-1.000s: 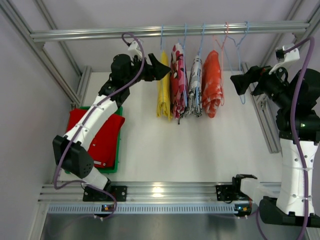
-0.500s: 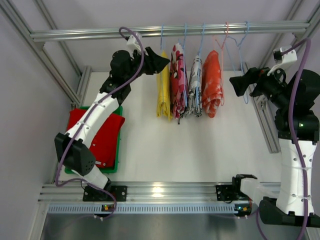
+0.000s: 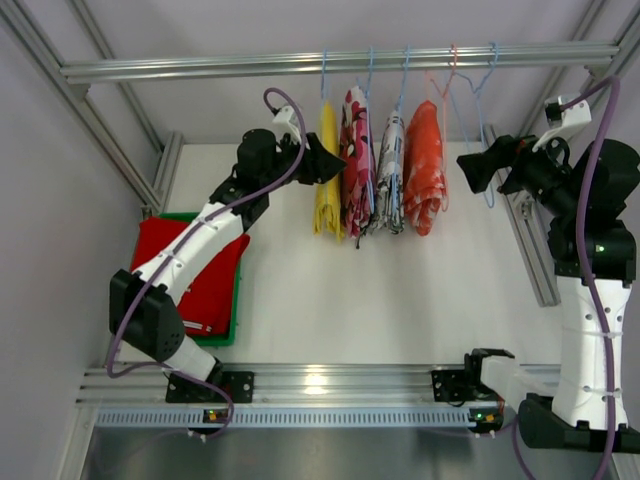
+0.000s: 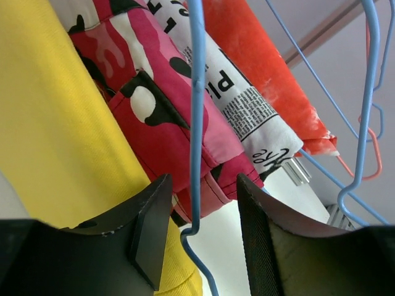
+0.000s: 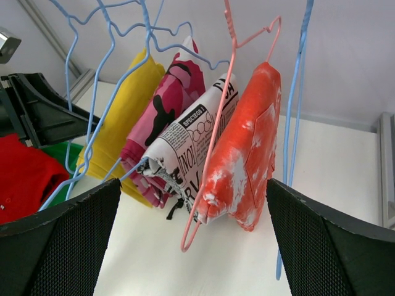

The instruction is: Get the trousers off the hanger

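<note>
Yellow trousers [image 3: 327, 185] hang folded from a blue hanger [image 3: 323, 75] at the left end of the row of clothes. My left gripper [image 3: 335, 162] is right beside them. In the left wrist view the yellow trousers [image 4: 55, 123] lie against the outside of the left finger. The hanger's blue wire [image 4: 196, 123] runs down between the jaws, which stand apart without pinching it; the left gripper [image 4: 202, 185] is half open and closing. Red trousers [image 3: 200, 275] lie in a green bin [image 3: 238, 300]. My right gripper [image 5: 192, 185] is wide open and empty, facing the hanging clothes from the right [image 3: 468, 168].
Pink camouflage trousers [image 3: 355, 165], newsprint trousers [image 3: 392, 175] and orange-red mottled trousers [image 3: 424, 165] hang right of the yellow pair. An empty blue hanger [image 3: 487, 110] hangs at the rail's right end. Aluminium frame posts [image 3: 530, 250] flank the white table.
My left gripper rose beside the yellow trousers, then came down and right around the hanger wire, and its jaws narrowed. The right arm barely moved.
</note>
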{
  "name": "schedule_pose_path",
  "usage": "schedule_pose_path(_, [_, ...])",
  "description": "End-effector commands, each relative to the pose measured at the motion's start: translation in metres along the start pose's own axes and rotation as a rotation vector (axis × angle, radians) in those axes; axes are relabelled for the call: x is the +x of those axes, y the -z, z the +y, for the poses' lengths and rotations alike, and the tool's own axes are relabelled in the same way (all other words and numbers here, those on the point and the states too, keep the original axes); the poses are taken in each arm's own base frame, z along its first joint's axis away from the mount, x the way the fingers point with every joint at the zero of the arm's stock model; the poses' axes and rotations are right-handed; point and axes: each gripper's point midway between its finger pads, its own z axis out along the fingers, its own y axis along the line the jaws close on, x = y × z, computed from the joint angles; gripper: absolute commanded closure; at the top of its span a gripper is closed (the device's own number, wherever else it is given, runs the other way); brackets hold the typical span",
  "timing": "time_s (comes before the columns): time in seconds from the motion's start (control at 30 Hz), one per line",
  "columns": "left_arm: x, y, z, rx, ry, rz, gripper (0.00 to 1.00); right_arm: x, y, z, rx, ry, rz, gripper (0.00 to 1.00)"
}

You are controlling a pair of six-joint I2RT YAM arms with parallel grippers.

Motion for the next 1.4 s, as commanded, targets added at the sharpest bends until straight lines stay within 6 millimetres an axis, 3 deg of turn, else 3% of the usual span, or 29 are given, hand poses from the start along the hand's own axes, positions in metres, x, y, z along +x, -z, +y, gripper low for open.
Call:
schedule_pose_path(0.0, [-0.02,0.009,-0.021,0.065,-0.046,-0.061,0.5,-0.016,-0.001,0.003,-0.019,0.03,-0.063,0.01])
schedule_pose_path(0.13, [-0.028,0.008,-0.019,0.044,-0.042,-0.09,0.64,-0.016,-0.001,0.004,-0.019,0.028,-0.063,0.01])
schedule_pose_path(0.17, [-0.028,0.007,-0.019,0.044,-0.041,-0.092,0.72,-0.016,0.0,0.004,-0.019,0.03,-0.063,0.01])
schedule_pose_path(0.37, [-0.053,0.013,-0.032,0.042,-0.051,-0.135,0.99,-0.017,-0.001,0.004,-0.022,0.031,-0.065,0.01])
schedule_pose_path(0.8, [-0.148,0.081,-0.073,-0.025,-0.208,-0.409,1.0,-0.017,-0.003,0.007,-0.042,0.015,-0.073,0.01])
schedule_pose_path(0.97, [-0.157,0.101,-0.06,-0.144,-0.236,-0.448,1.0,-0.021,-0.005,0.012,-0.074,0.01,-0.084,0.01])
schedule_pose_path(1.1, [-0.164,0.119,-0.068,-0.139,-0.282,-0.498,1.0,-0.018,-0.011,0.011,-0.081,-0.011,-0.077,0.01])
schedule_pose_path(1.37, [-0.189,0.127,-0.073,-0.163,-0.332,-0.593,1.0,-0.02,-0.018,0.014,-0.102,-0.024,-0.083,0.0])
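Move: The near-side wire of the blue hanger carrying the yellow trousers already runs between my left hand's half-open fingertips, practically at the hand point. The yellow trousers hang about 5 cm ahead, 2 cm left and 7 cm below it; the pink trousers some 5 cm ahead, 5 cm right, and the white printed ones 5 cm ahead, 11 cm right, both equally low. From my right hand that wire is roughly 27 cm left, 8 cm ahead, 8 cm lower. My left hand first stays put and shuts its fingers, pinching the blue hanger's wire. Then, keeping that pinch, I draw the wire about 7 cm left, away from the pink trousers, and lift it some 5 cm, easing slightly back, while the wrist turns about 15 degrees counter-clockwise, its left side rising and fingers tipping up a little. ##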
